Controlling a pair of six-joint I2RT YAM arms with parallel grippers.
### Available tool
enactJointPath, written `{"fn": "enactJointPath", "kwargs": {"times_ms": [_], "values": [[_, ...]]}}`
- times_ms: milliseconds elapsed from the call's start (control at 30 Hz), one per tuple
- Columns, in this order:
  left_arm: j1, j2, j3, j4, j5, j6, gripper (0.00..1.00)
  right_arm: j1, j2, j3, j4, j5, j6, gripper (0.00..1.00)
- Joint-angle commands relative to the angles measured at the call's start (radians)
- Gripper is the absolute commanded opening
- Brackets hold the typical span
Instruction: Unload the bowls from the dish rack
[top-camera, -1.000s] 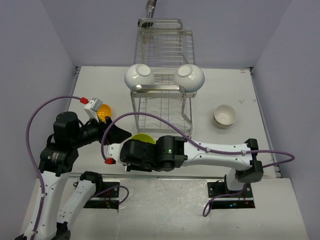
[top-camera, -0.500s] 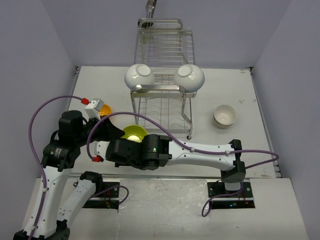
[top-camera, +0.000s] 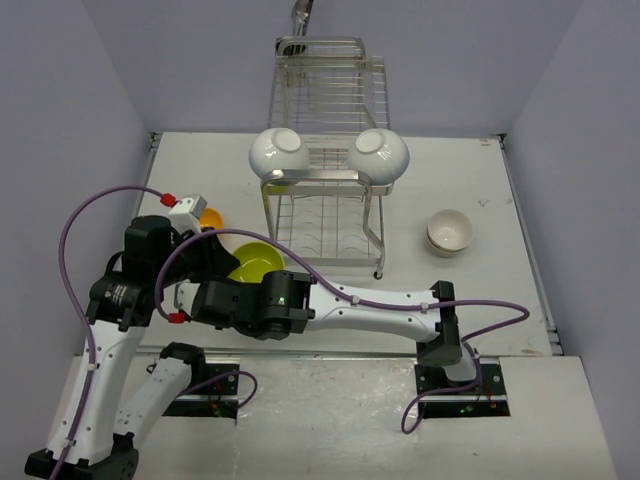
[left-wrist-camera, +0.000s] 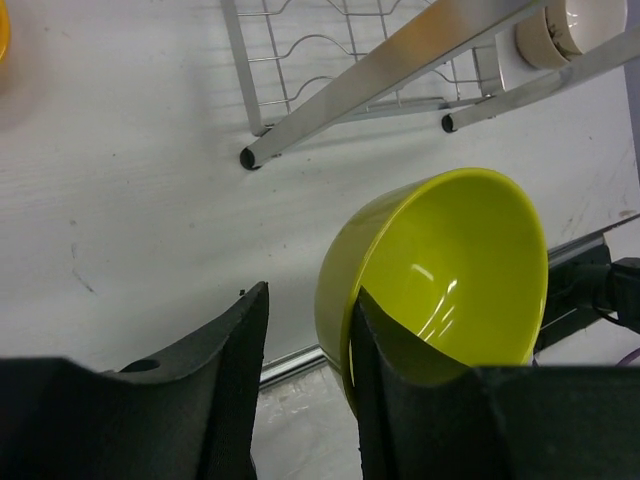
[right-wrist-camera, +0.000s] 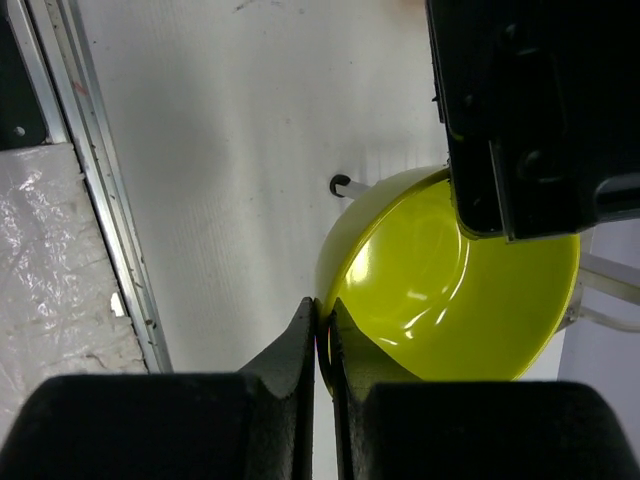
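The lime green bowl (top-camera: 256, 262) hangs tilted above the table's near left. My right gripper (right-wrist-camera: 322, 305) is shut on its rim (right-wrist-camera: 345, 290). My left gripper (left-wrist-camera: 308, 300) is open and straddles the same bowl (left-wrist-camera: 440, 260). One of its fingers (left-wrist-camera: 400, 340) lies inside against the wall, and the other stands apart outside. In the overhead view my left gripper (top-camera: 228, 258) comes from the left and my right gripper (top-camera: 238, 282) from the right. Two white bowls (top-camera: 277, 152) (top-camera: 381, 156) sit on the chrome dish rack (top-camera: 325, 100).
An orange-yellow bowl (top-camera: 210, 218) rests on the table just behind my left wrist. A white bowl (top-camera: 448, 232) stands on the table right of the rack. The rack's legs (left-wrist-camera: 250, 158) stand close ahead of the green bowl. The table's near edge rail (right-wrist-camera: 110, 260) runs below.
My right arm has carried the green bowl leftward and a little farther away. My left gripper has narrowed from wide open, and its jaws now stand on either side of the bowl's rim.
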Motion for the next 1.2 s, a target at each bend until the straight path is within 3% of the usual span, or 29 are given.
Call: {"fn": "enactJointPath", "kwargs": {"times_ms": [0, 67, 100, 267, 467, 500, 567, 600, 800, 933, 1100, 1167], "values": [[0.001, 0.019, -0.002, -0.054, -0.111, 0.045, 0.40, -0.004, -0.009, 0.084, 0.004, 0.096, -0.043, 0.00], [0.000, 0.022, -0.002, -0.054, -0.113, 0.047, 0.34, -0.004, 0.003, 0.092, 0.007, 0.098, -0.051, 0.00], [0.000, 0.024, -0.001, -0.052, -0.116, 0.048, 0.24, -0.003, 0.004, 0.094, 0.013, 0.107, -0.054, 0.00], [-0.002, 0.038, 0.001, -0.052, -0.121, 0.050, 0.00, -0.003, 0.024, 0.107, 0.047, 0.124, -0.083, 0.00], [-0.002, 0.027, 0.039, -0.055, -0.219, 0.030, 0.00, -0.003, 0.029, 0.086, 0.100, 0.150, -0.091, 0.01], [-0.002, 0.024, 0.042, -0.054, -0.284, 0.005, 0.00, -0.006, 0.014, 0.071, 0.112, 0.141, -0.088, 0.07], [-0.002, 0.009, 0.038, -0.034, -0.334, -0.024, 0.00, -0.006, -0.003, 0.042, 0.137, 0.136, -0.074, 0.50], [0.000, 0.007, 0.030, -0.026, -0.395, -0.051, 0.00, -0.006, -0.021, 0.013, 0.143, 0.141, -0.066, 0.57], [0.000, 0.025, -0.065, 0.058, -0.538, -0.145, 0.00, -0.006, -0.163, -0.139, 0.169, 0.130, 0.027, 0.64], [0.004, 0.068, -0.091, 0.155, -0.590, -0.216, 0.00, -0.006, -0.366, -0.265, 0.220, 0.132, 0.115, 0.67], [0.066, 0.193, -0.045, 0.255, -0.595, -0.273, 0.00, -0.001, -0.598, -0.448, 0.300, 0.098, 0.222, 0.79], [0.110, 0.255, -0.011, 0.284, -0.596, -0.274, 0.00, -0.001, -0.711, -0.533, 0.341, 0.096, 0.285, 0.79]]}}
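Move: The green bowl, held up by the right hand on its near-left rim, has its middle about 6 cm right, 1 cm back and 3 cm below the left hand, whose half-open fingers already straddle the left rim. From the right hand it is some 5 cm ahead, 2 cm right, 3 cm down. From the left hand, the orange bowl stands roughly 20 cm ahead, 9 left, 21 below; the rack's near-left foot about 9 ahead, 9 right, 24 below. The left fingers pinch shut on the green bowl's rim; the right fingers then open off it, and the right hand backs away right and up, about 10 cm each. The left hand carries the bowl left, forward and down, around 13 cm altogether, towards the orange bowl, turning some 35 degrees counter-clockwise. ##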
